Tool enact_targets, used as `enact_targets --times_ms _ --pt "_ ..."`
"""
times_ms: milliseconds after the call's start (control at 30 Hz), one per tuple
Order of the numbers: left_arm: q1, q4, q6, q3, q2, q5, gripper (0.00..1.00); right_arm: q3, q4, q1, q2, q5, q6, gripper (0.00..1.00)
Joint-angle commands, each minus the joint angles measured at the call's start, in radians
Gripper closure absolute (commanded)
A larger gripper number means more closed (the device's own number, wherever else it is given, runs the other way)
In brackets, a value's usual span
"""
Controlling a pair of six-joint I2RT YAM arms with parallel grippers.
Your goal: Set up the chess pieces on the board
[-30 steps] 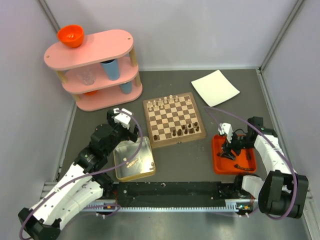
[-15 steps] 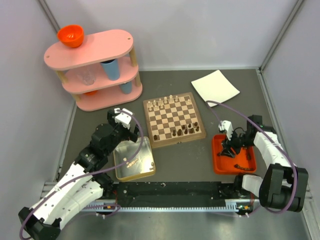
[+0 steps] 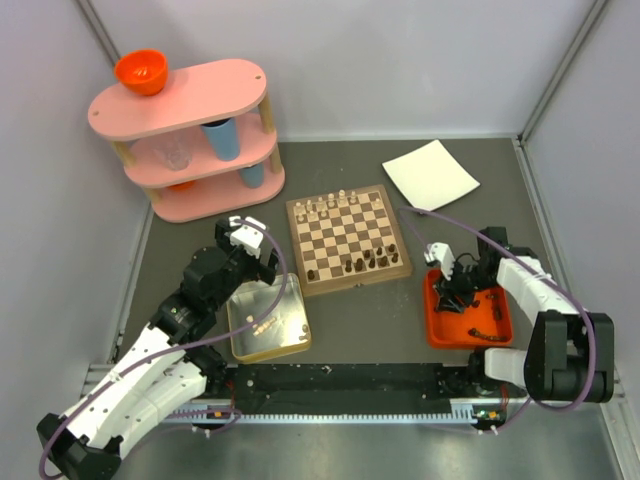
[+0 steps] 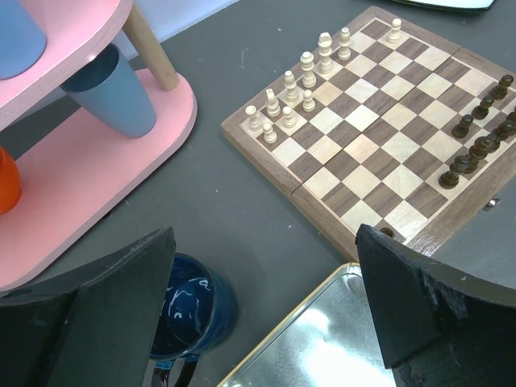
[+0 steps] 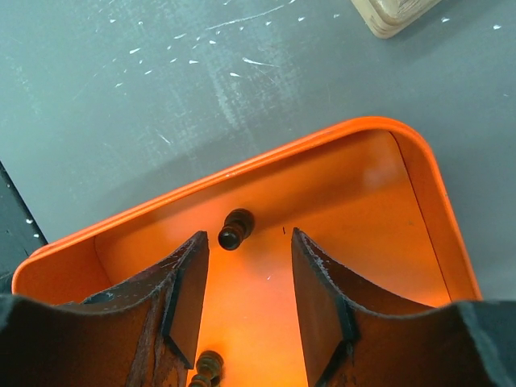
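The board [image 3: 348, 238] lies mid-table, with pale chess pieces [image 3: 325, 206] along its far-left side and dark chess pieces [image 3: 366, 264] along its near edge. The left wrist view shows the board [image 4: 379, 137] too, with the pale men [image 4: 298, 85] and the dark men [image 4: 480, 137]. My right gripper [image 3: 452, 292] reaches down into the orange tray [image 3: 440, 335]. It is open, with nothing between its fingers [image 5: 248, 243]. A dark pawn [image 5: 235, 228] lies on its side just beyond the left fingertip [image 5: 193, 266], and another dark piece [image 5: 205, 368] lies further back. My left gripper [image 4: 264, 242] hangs wide open and empty.
A silver tin [image 3: 268, 318] sits under the left gripper, and a blue mug [image 4: 189, 310] stands beside it. A pink three-tier shelf [image 3: 185, 140] at the back left holds cups and an orange bowl [image 3: 140, 71]. A white square plate [image 3: 430, 175] lies at the back right.
My right gripper has shifted left inside the orange tray, its forearm swinging toward the back, and its jaws have narrowed. The left arm has not moved.
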Motion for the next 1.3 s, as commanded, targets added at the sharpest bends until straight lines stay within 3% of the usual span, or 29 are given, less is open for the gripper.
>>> enact_targets --times_ms 0,267,567,900,1100,1267 --pt "0.003 0.039 0.008 0.026 -0.005 0.002 0.01 0.024 0.017 0.023 -0.006 -0.010 0.011 0.55" --pt "0.004 0.038 0.008 0.026 -0.008 0.001 0.01 0.040 0.013 0.056 0.043 0.014 0.020 0.70" --pt "0.003 0.036 0.008 0.028 -0.010 0.002 0.01 0.076 -0.020 0.064 0.038 0.006 0.038 1.00" --pt "0.003 0.044 0.004 0.025 -0.014 0.001 0.01 0.222 -0.175 0.039 -0.052 0.158 0.162 1.00" --pt "0.003 0.054 0.008 0.022 -0.055 -0.068 0.01 0.414 -0.201 0.061 -0.094 -0.001 0.270 1.00" --pt "0.003 0.096 0.022 -0.015 -0.131 -0.170 0.01 0.619 -0.126 0.248 0.076 -0.067 0.424 1.00"
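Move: The dark chess piece standing in the orange tray is almost between the right hand's half-open fingertips, about 1 cm back, 1 cm left and 1 cm below. Another dark piece is about 9 cm to the right, level fore and aft; more lie some 11 cm right and 7 cm back. The board's near right corner is about 10 cm ahead and 7 cm left. From the left hand, the standing piece is about 45 cm right, 7 cm back and 20 cm below. The right fingers close on the dark piece from either side and pinch it in their tips, after the hand eases about 1 cm down and slightly back and left. Keeping that grip, the hand lifts some 14 cm out of the tray while going about 6 cm forward and then left, towards the board. Late on, the empty, open left hand starts about 2 cm up and a little left. ##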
